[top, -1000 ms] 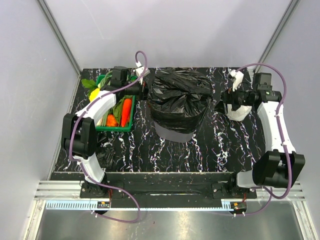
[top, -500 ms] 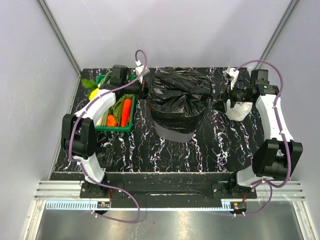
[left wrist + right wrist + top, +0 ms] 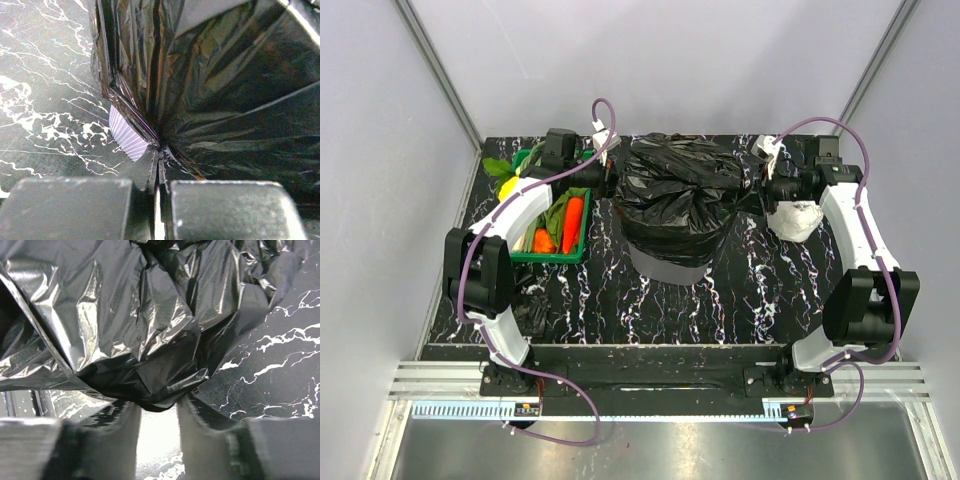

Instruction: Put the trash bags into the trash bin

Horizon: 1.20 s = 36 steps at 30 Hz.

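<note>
The grey trash bin (image 3: 665, 268) stands mid-table, and a big glossy black trash bag (image 3: 680, 195) is draped over its top. My left gripper (image 3: 613, 180) is at the bin's left side, shut on a fold of that bag (image 3: 215, 90); the film is pinched between the pads at my left gripper (image 3: 159, 155). A pale ribbed bit of the bin (image 3: 127, 137) shows beside it. My right gripper (image 3: 757, 190) is at the bag's right edge. In the right wrist view its jaws (image 3: 157, 407) stand apart, with a fold of the bag (image 3: 150, 330) lying at the tips. A second, small trash bag (image 3: 532, 305) lies crumpled near the left arm.
A green crate (image 3: 548, 257) with a carrot (image 3: 572, 222) and other vegetables sits left of the bin, under the left arm. A white roll (image 3: 798, 220) lies right of the bin, just below the right wrist. The table is black marble with grey walls around.
My right gripper has swung left from above the white roll to the bag's right edge, and its jaws have narrowed. The left arm has held still.
</note>
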Each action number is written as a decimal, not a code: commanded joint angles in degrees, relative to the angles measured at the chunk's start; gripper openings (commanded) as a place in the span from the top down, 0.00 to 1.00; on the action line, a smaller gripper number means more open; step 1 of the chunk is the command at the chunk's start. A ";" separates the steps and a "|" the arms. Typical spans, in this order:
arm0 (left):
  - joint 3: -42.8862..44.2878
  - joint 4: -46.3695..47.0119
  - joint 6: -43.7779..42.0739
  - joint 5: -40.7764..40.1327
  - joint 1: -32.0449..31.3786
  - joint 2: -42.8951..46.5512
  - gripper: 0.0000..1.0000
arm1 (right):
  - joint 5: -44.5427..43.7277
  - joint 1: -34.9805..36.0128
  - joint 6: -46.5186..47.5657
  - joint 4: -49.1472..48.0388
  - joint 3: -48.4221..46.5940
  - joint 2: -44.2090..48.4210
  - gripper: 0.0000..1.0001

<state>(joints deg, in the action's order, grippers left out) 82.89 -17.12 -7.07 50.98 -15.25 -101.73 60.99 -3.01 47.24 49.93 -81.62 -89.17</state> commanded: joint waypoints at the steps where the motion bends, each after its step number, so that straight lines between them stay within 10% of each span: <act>1: 1.84 0.78 -1.10 -0.53 -0.22 0.75 1.00 | 0.62 0.19 0.75 -2.29 0.23 0.74 0.72; 6: -0.18 -0.19 -3.38 -3.51 -0.31 1.45 1.00 | -1.13 0.19 -1.54 -6.76 4.36 2.68 1.00; 36: -16.62 0.25 -8.84 -24.70 -1.45 3.30 1.00 | -28.02 2.48 -16.57 -24.01 17.02 3.74 1.00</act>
<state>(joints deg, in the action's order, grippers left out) 69.71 -8.84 -13.76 34.61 -17.34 -96.75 44.16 -0.43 31.77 26.00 -66.17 -84.23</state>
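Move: The left hand already pinches the black trash bag's left edge; the middle of the bag-covered trash bin lies about 15 cm to its right, about 1 cm ahead and some 8 cm below. The vegetable tray stands roughly 17 cm left, 7 cm ahead and 17 cm below. The right hand, fingers half open, has the bag's right edge about 1 cm to its left, level; the bin's middle is about 16 cm left, 1 cm ahead and 10 cm below, and a white bundle about 14 cm right, 7 cm ahead and 18 cm lower. The right fingers shut on the bag's right edge and pinch it, then draw it down about 5 cm, easing forward a couple of centimetres while the hand turns some 15 degrees clockwise. The left hand keeps its pinch and sinks about as far beside the bin, drifting left, away from the bin, as its fingertips dip. ##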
